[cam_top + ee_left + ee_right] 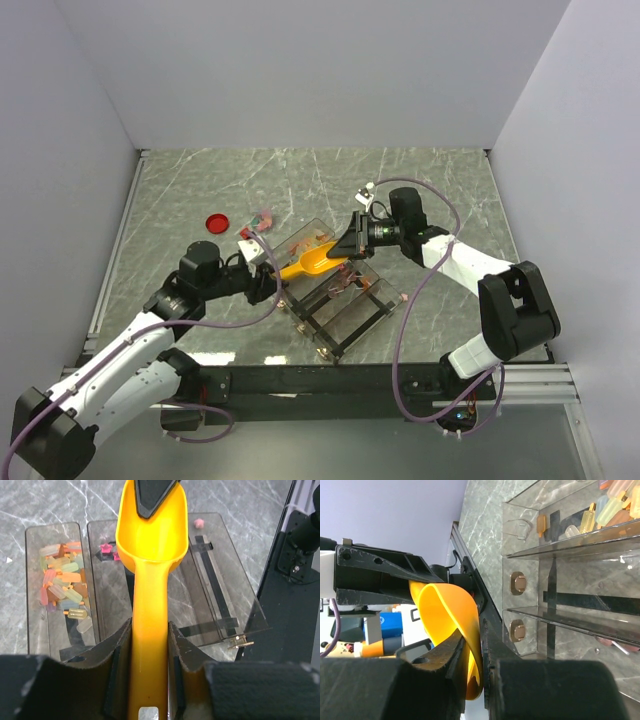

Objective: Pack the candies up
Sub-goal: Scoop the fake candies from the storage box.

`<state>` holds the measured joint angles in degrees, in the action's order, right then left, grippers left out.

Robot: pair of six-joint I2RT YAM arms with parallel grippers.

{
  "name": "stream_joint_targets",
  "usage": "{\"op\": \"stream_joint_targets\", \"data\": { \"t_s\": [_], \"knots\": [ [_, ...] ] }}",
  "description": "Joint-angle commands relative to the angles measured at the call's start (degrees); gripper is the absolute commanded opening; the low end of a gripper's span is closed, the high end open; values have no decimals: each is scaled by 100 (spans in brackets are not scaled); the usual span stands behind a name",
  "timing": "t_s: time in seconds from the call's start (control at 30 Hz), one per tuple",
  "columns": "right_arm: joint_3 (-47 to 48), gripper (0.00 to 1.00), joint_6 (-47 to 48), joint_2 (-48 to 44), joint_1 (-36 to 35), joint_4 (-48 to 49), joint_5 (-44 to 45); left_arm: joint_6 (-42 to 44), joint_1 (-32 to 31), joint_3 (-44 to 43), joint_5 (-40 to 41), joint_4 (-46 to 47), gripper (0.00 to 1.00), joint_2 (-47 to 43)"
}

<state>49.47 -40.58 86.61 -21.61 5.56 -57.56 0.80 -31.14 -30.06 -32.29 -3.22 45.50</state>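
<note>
Both grippers hold the yellow-orange scoop (318,263) above the clear compartment box (372,300). My left gripper (150,630) is shut on the scoop's handle (149,660). My right gripper (481,645) is shut on the rim of the scoop's bowl (447,620), and one of its black fingertips (155,500) reaches into the bowl. The bowl looks empty. Several candies (62,582) fill the box's left compartment, and a few pink ones (106,549) lie in the middle one. More candies (260,218) lie loose on the table behind the box.
A flat round red lid (217,222) lies on the marble table at the back left. The box's third clear compartment (220,580) lies to the right. A black rail (330,380) runs along the near edge, and grey walls close in three sides.
</note>
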Motion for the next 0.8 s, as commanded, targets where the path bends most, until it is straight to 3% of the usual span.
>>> {"op": "stream_joint_targets", "data": {
  "t_s": [0.0, 0.17, 0.3, 0.43, 0.47, 0.57, 0.77],
  "knots": [
    [-61, 0, 296, 67, 78, 77, 227, -299, 108, -61, -172, 972, 25, -313],
    [-61, 1, 401, 93, 69, 7, 245, -361, 125, -35, -128, 1043, 22, -375],
    [18, 16, 585, 102, 69, -256, 342, -265, 125, -69, -40, 921, 1, -384],
    [247, 23, 1042, 67, 78, -660, 544, -141, 125, -166, 4, 630, 1, -296],
    [351, 37, 1139, 58, 78, -740, 562, -141, 125, -175, 12, 560, 1, -296],
    [642, 60, 1526, -3, 86, -1179, 841, -141, 125, -228, 214, 341, 1, -252],
    [1634, 64, 2316, 5, 104, -2084, 1764, 201, 125, -526, 1214, -459, 1, -77]
  ]
}}
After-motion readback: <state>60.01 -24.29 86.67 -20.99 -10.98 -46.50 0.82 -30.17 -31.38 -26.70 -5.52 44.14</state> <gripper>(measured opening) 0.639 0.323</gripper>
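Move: My left hand, gripping the yellow scoop's handle, has the loose candies on the table about 25 cm ahead, 8 cm to its left and 16 cm below. The red dish lies roughly 12 cm left of them; the storage box's middle is some 5 cm ahead of this hand, 12 cm to its right and 14 cm below. From my right hand, which still pinches the bowl's lip, the loose candies are about 20 cm ahead, 19 cm left and 15 cm below. I let go of the scoop's lip with my right hand: its fingers spread wide and it draws off forward about 4 cm and slightly right, rolling and dipping its fingertips some 10 degrees. My left hand keeps its grip on the handle, eases up a little, then, as the lip comes free, starts about 2 cm forward and left towards the loose candies, turning slightly counter-clockwise. ##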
